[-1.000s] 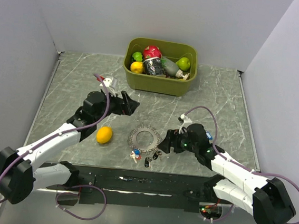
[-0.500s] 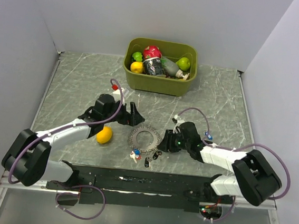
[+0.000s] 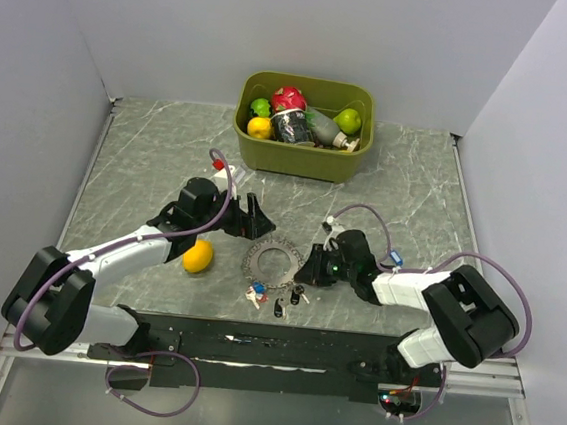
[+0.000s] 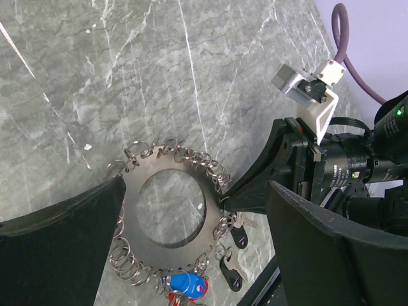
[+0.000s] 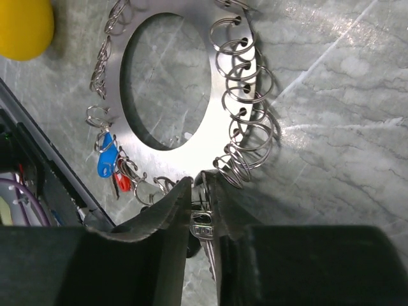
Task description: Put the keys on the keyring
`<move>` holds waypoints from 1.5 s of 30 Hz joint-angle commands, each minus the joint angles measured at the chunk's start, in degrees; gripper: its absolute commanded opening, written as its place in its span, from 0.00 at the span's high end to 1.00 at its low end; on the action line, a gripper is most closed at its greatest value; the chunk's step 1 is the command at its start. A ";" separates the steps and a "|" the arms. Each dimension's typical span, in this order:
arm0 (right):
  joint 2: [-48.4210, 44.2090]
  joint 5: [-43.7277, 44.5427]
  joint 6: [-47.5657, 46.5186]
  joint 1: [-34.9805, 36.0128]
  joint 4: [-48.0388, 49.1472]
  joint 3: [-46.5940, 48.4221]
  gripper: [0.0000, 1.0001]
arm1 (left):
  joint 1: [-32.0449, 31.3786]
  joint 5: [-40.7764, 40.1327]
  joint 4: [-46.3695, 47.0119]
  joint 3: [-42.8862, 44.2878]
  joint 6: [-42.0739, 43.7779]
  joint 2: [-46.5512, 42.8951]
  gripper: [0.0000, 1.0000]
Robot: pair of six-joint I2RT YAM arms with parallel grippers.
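Note:
The keyring [image 3: 257,251], a flat grey ring rimmed with small wire loops, lies on the marble table between my arms. It also fills the left wrist view, keyring [image 4: 205,224], and the right wrist view, keyring [image 5: 185,162]. A blue key [image 4: 185,285] and a red key [image 5: 122,183] hang at its near rim, with two black keys [image 4: 239,237] beside them. My right gripper [image 5: 203,191] sits at the ring's near right edge, its fingers closing on the rim. My left gripper [image 4: 194,191] hovers wide open above the ring, holding nothing.
A yellow lemon [image 3: 198,256] lies just left of the ring. An olive bin [image 3: 299,156] full of fruit and bottles stands at the back centre. The arms' black base rail runs along the near table edge, close below the keys.
My right gripper has slid left to the ring's edge and its fingers are closing on the rim. The left arm swung right over the ring, then held still, staying open.

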 commanded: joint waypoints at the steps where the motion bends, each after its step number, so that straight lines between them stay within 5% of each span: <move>1: 0.29 -0.97 1.04 -0.47 3.91 0.65 0.82 | -0.13 0.25 1.18 2.51 0.02 -1.55 0.04; 7: -3.75 1.57 -0.80 -0.38 -1.18 1.53 1.00 | -0.13 -1.24 -0.40 2.96 1.16 -2.43 0.04; 31: -19.13 -3.95 -18.55 -0.38 -16.13 11.81 1.00 | -0.13 5.87 5.30 0.32 2.66 -9.64 0.01; 37: -22.64 -6.51 -21.80 -0.38 -17.54 13.30 1.00 | -0.39 12.11 8.38 -0.82 3.27 -10.16 0.11; 45: -28.36 -10.37 -23.39 -0.47 -16.32 14.10 1.00 | -2.41 19.40 11.37 -0.73 3.54 -11.40 0.39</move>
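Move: The metal keyring lies flat on the table just inside the right hand, its middle about 5 cm left, 3 cm ahead and a centimetre or two below; the near-shut fingertips straddle its rim on that side. One black key fob lies straight back some 4 cm, another about 7 cm back and 4 cm left; the blue key sits roughly 9 cm left and 4 cm back. From the left hand the keyring's middle is about 5 cm back, 3 cm right and 13 cm below. Closing the rest of the way, the right fingertips pinch the keyring at its rim on the robot's right and keep their hold as the hand lifts nearly straight up, about 14 cm, the fingers tipping up by some 30 degrees towards level. The empty left hand rises about 7 cm, then swings back some 5 cm and slightly right, turning clockwise and starting to close without touching anything. ##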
